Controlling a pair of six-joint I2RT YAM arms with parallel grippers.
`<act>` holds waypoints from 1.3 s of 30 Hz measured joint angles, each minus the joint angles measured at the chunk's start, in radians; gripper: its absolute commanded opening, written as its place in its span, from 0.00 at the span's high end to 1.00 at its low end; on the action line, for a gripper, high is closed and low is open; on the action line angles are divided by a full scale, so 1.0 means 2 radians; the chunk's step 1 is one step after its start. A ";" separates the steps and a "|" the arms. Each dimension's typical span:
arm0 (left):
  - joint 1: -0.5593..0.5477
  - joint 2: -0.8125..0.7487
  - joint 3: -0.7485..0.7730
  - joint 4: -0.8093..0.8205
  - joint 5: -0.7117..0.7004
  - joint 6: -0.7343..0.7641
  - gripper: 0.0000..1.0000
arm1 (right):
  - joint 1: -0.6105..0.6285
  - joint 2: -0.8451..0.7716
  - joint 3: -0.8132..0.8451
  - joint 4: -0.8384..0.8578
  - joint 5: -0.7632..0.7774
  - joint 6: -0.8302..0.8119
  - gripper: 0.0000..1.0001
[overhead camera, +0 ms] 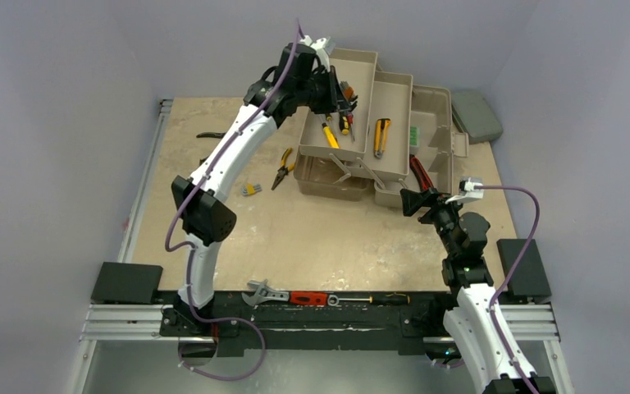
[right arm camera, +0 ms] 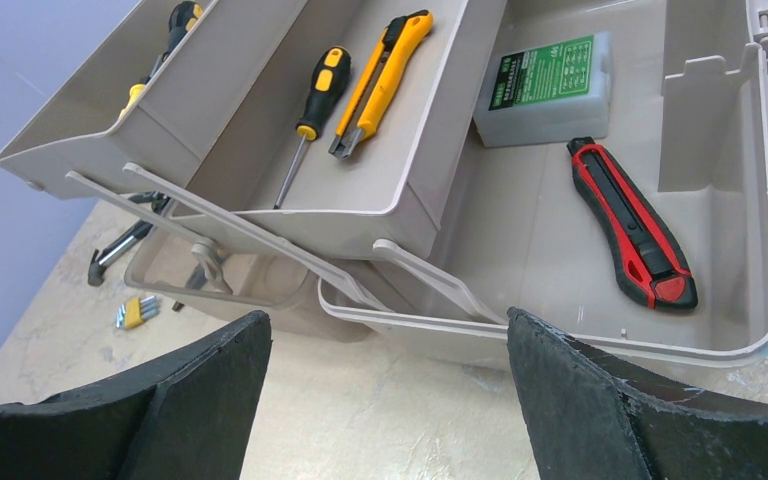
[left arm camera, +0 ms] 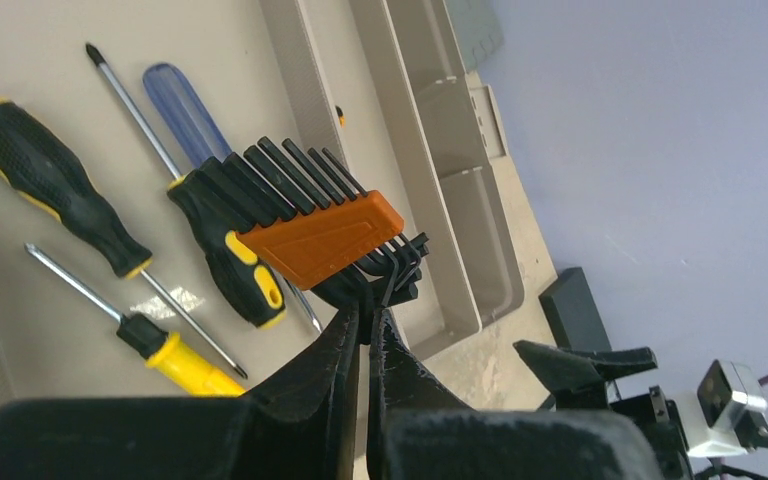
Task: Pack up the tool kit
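Note:
The beige toolbox (overhead camera: 439, 111) stands open at the back of the table with its fold-out trays spread. My left gripper (left arm camera: 370, 312) hangs over the upper left tray (overhead camera: 353, 66), shut on the bent ends of a hex key set in an orange holder (left arm camera: 325, 235). Below it in the tray lie several screwdrivers (left arm camera: 50, 185). My right gripper (right arm camera: 388, 320) stands open just before the box's front rim (right arm camera: 560, 345), empty. Inside the box I see a red utility knife (right arm camera: 630, 225), a yellow utility knife (right arm camera: 380, 80) and a green-labelled case (right arm camera: 545, 85).
Yellow-handled pliers (overhead camera: 283, 168), a small yellow bit holder (overhead camera: 252, 190) and a dark tool (overhead camera: 211, 135) lie on the table left of the box. A flat grey case (overhead camera: 476, 115) sits at the back right. A wrench (overhead camera: 264, 291) and other tools line the front rail.

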 measured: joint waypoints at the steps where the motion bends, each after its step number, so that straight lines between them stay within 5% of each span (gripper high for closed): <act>1: 0.000 0.005 0.006 0.005 -0.003 0.001 1.00 | 0.000 0.001 0.000 0.000 0.000 0.000 0.14; 8: 0.003 0.041 0.041 0.025 -0.036 0.009 1.00 | 0.000 0.005 0.000 0.000 0.000 0.000 0.14; 9: 0.004 0.046 0.044 0.028 -0.039 0.009 0.85 | 0.000 0.005 0.000 0.000 0.000 0.000 0.13; 10: 0.007 0.054 0.050 0.030 -0.041 0.009 0.56 | 0.000 0.005 0.000 0.000 0.000 0.000 0.13; 12: 0.014 0.065 0.055 0.038 -0.044 0.007 0.17 | 0.000 0.005 0.000 0.000 0.000 0.000 0.13; 14: 0.022 0.072 0.055 0.043 -0.040 0.002 0.05 | 0.000 0.005 0.000 0.000 0.000 0.000 0.12; 19: 0.043 0.069 0.050 0.054 -0.015 0.001 0.03 | 0.000 0.005 0.000 0.000 0.000 0.000 0.12; 25: 0.043 -0.022 -0.047 0.052 0.002 0.013 0.02 | 0.000 0.012 0.000 0.000 -0.001 0.000 0.12; 33: 0.039 -0.296 -0.303 0.076 -0.032 0.031 0.02 | 0.000 0.003 0.000 -0.003 0.000 0.000 0.11; 39: 0.039 -0.421 -0.473 0.101 -0.097 0.031 0.02 | 0.000 0.004 0.000 -0.003 0.000 0.000 0.12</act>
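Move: In the top tray, about 5 cm ahead of the left hand, 2 cm left and 7 cm below, is the spot for the hex key set already gripped there. Some 8 cm beneath the hand lie the black-handled screwdriver, 1 cm back and 1 cm left, and the blue screwdriver, 2 cm back and 1 cm right; the yellow screwdriver is 6 cm back, 5 cm left. From the right hand the spot is roughly 25 cm ahead, 22 cm left, 4 cm higher. Carrying the hex key set forward over the top tray, the left hand travels about 7 cm, sinking slightly, and opens wide to let go of it. It then draws back and left some 20 cm, rising to clear the tray's left wall before dipping again towards the pliers, fingers staying open and wrist turning slightly counter-clockwise. ##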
